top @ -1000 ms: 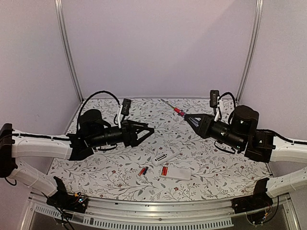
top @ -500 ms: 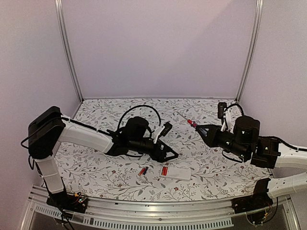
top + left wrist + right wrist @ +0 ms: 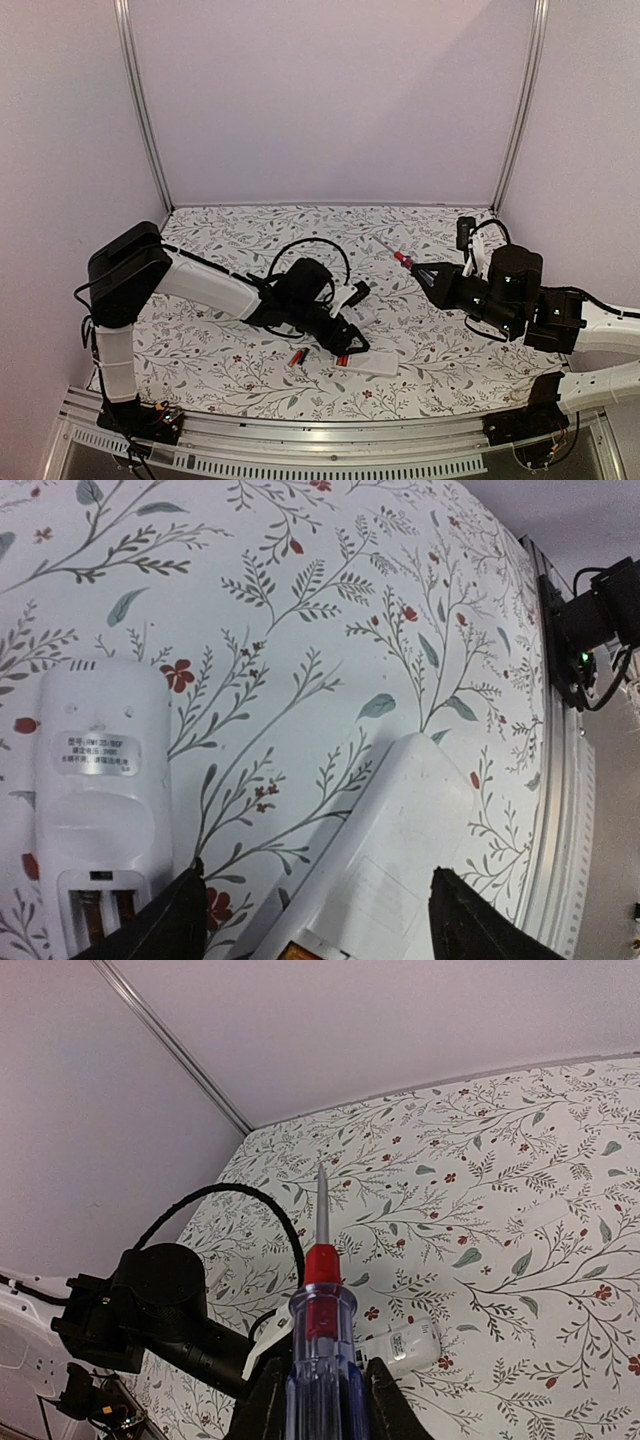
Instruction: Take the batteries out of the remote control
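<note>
In the left wrist view the white remote control (image 3: 95,780) lies back up at the left, its open battery recess (image 3: 100,910) holding dim brownish shapes. My left gripper (image 3: 320,920) stands open low over the table, its fingers either side of a flat white plate (image 3: 400,840). Two red batteries lie at that plate's near end, and two more batteries (image 3: 297,356) lie loose to the left. From above, the left gripper (image 3: 345,343) hides most of the remote. My right gripper (image 3: 320,1385) is shut on a screwdriver (image 3: 322,1310), held up at the right (image 3: 403,259).
The floral table cover (image 3: 220,350) runs to a metal rail (image 3: 320,440) at the front. A black cable (image 3: 250,1205) loops over the left arm. Purple walls and two metal posts (image 3: 140,110) close the back.
My left arm has swung right and down from the table's left, ending open over the white plate beside the remote. The right arm has drawn back a little to the right, still holding the screwdriver.
</note>
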`<act>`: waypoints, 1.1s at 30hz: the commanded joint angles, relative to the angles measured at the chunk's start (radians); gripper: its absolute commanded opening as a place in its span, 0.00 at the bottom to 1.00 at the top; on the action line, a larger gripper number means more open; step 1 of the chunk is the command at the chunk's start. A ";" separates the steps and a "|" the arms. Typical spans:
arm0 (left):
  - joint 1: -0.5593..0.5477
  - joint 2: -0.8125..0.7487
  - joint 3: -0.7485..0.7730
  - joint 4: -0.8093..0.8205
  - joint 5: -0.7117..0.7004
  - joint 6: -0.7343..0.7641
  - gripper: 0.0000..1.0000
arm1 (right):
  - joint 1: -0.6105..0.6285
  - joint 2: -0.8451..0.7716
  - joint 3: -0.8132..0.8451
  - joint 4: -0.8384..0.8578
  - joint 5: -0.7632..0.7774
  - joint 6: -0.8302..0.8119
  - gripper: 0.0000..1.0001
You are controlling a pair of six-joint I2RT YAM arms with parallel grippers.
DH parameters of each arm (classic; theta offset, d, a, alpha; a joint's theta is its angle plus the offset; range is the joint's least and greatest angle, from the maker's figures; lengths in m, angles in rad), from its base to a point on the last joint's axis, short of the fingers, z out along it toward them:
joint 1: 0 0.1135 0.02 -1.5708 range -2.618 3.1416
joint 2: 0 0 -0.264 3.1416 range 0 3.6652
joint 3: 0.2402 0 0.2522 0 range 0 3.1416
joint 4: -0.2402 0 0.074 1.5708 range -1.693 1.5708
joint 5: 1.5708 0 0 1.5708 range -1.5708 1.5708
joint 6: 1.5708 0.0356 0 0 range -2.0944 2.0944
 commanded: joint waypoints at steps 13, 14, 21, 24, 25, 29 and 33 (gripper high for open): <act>-0.052 -0.066 -0.095 -0.051 -0.043 0.082 0.77 | -0.006 0.010 -0.007 -0.001 0.024 0.009 0.00; -0.056 -0.078 -0.110 -0.042 -0.046 0.084 0.77 | -0.006 0.011 -0.007 -0.001 0.024 0.008 0.00; -0.083 -0.149 -0.182 0.017 -0.088 0.105 0.78 | -0.006 0.012 -0.008 0.003 0.021 0.009 0.00; -0.087 -0.177 -0.208 0.028 -0.121 0.123 0.78 | -0.007 0.009 -0.009 0.001 0.021 0.008 0.00; -0.089 -0.183 -0.216 0.030 -0.132 0.127 0.78 | -0.007 0.007 -0.011 0.002 0.021 0.009 0.00; -0.106 -0.195 -0.245 0.055 -0.151 0.142 0.78 | -0.007 0.004 -0.016 0.001 0.020 0.014 0.00; -0.128 -0.183 -0.248 0.069 -0.202 0.163 0.80 | -0.007 0.003 -0.019 -0.001 0.016 0.015 0.00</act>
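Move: Just below the left hand lies the white remote with its batteries still in: its middle is about 4 cm to the right, 1 cm back and 3 cm down, the open battery end nearly under the fingers. The emptied remote lies some 7 cm ahead, level left to right, and the loose batteries roughly 10 cm to the left, level ahead. From the right hand, holding the screwdriver, the loaded remote is about 8 cm left, 2 cm back and 23 cm below. Drawing back about 5 cm and left about 4 cm after a short pause, the left hand skims low over the table from above the battery end of the loaded remote to a spot just off that end, on the side nearer the robot. The wrist turns some 10 degrees on the way; the fingers stay wide open, with no grip taken. ##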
